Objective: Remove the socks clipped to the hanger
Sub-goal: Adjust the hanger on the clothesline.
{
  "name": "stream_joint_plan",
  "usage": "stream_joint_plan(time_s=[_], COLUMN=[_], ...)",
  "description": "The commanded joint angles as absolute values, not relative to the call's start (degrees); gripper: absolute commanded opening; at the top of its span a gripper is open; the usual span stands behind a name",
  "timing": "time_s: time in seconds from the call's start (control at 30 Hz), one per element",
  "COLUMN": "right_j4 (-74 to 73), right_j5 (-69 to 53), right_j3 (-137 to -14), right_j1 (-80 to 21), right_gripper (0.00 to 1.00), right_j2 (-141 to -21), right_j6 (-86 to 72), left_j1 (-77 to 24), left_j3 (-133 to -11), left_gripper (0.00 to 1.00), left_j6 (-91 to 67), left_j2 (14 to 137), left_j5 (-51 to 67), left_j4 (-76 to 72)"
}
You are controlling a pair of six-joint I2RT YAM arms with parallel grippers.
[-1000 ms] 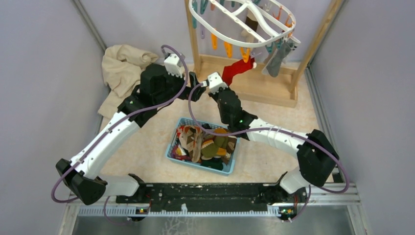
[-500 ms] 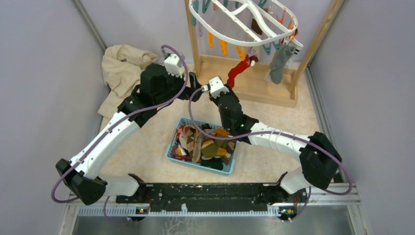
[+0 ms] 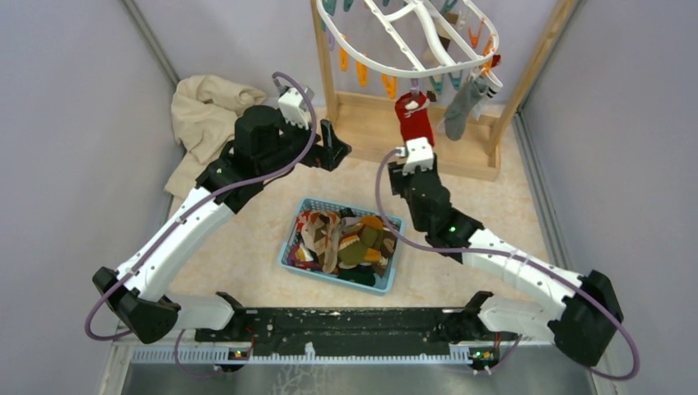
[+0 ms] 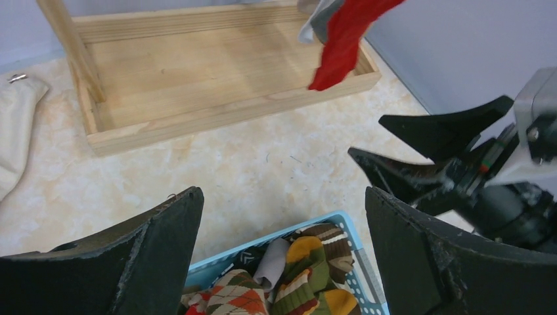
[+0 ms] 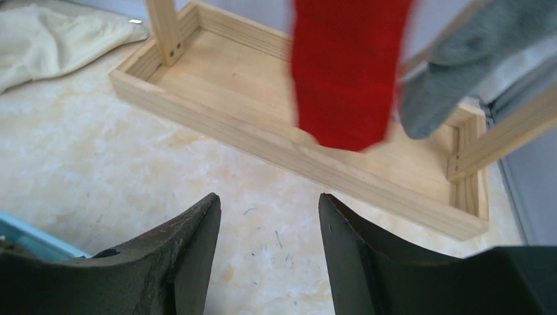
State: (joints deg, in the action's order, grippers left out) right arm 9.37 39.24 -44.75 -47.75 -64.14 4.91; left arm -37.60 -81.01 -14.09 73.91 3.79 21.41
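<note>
The white oval hanger point(image 3: 409, 67) hangs from the wooden rack at the top. A red sock point(image 3: 414, 122) and a grey sock point(image 3: 461, 103) dangle from its clips. My right gripper point(image 5: 268, 200) stands open and empty just below and in front of the red sock point(image 5: 345, 72), apart from it, with the grey sock point(image 5: 453, 72) to its right. My left gripper point(image 4: 282, 193) is wide open and empty above the basket's far edge. The left wrist view also has the red sock point(image 4: 341, 42) and the right gripper's fingers point(image 4: 427, 141).
A blue basket point(image 3: 288, 247) holding several loose socks point(image 3: 342, 243) sits between the arms. The wooden rack base point(image 3: 449, 164) lies on the floor under the hanger. A beige cloth point(image 3: 202, 115) is heaped at the back left. Grey walls close in both sides.
The right gripper opened and let go of the red sock, which swung back to hang straight under the hanger. The right arm shifted right. The left arm stayed put.
</note>
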Motion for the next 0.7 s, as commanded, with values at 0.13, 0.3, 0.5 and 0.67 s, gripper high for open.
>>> stream_joint_plan(time_s=[0.13, 0.3, 0.5, 0.67], right_j4=[7.8, 17.6, 34.1, 41.4], right_j5=[29.0, 6.3, -11.6, -18.1], right_j3=[-41.9, -39.2, -35.4, -35.6], right_j1=[-36.9, -26.9, -15.9, -13.2], right_gripper=[0.58, 0.57, 0.58, 0.59], right_j2=[-57.2, -58.4, -63.7, -68.1], right_j6=[-3.7, -5.4, -11.8, -14.0], left_j1=[-39.7, -40.1, -40.1, -40.1], left_j3=[-84.0, -85.1, -85.0, -84.2], left_gripper=[0.98, 0.98, 0.98, 0.98], left_j6=[-15.6, -15.3, -14.8, -14.5], left_j2=[75.2, 75.4, 74.3, 73.6], left_j5=[4.9, 4.1, 2.8, 2.3], left_j4=[20.2, 21.0, 22.3, 22.7])
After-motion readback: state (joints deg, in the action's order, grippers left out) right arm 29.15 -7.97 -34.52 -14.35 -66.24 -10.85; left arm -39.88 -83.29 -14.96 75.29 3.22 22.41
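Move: The red sock hanging from the hanger is about 8 cm ahead of the right hand, 3 cm to its right and, at its middle, 7 cm above it; its toe hangs nearly down to hand height. The hanger's near rim runs some 17 cm above the hand and 8 cm ahead, about 1 cm to the right. The grey sock is roughly 13 cm ahead, 11 cm right and 7 cm up. From the left hand, the red sock is about 17 cm right, 6 cm ahead and 3 cm lower. With its fingers staying about half open, the right hand swings some 5 cm to its right below the hanger's near rim, then reaches about 5 cm forward while sinking a couple of centimetres, bringing the fingertips up to the toe of the red sock. On the way the wrist rolls some 20 degrees so that its left side rises, and late in the reach turns the fingers counter-clockwise to point more to the left; whether they touch the sock can't be seen. ##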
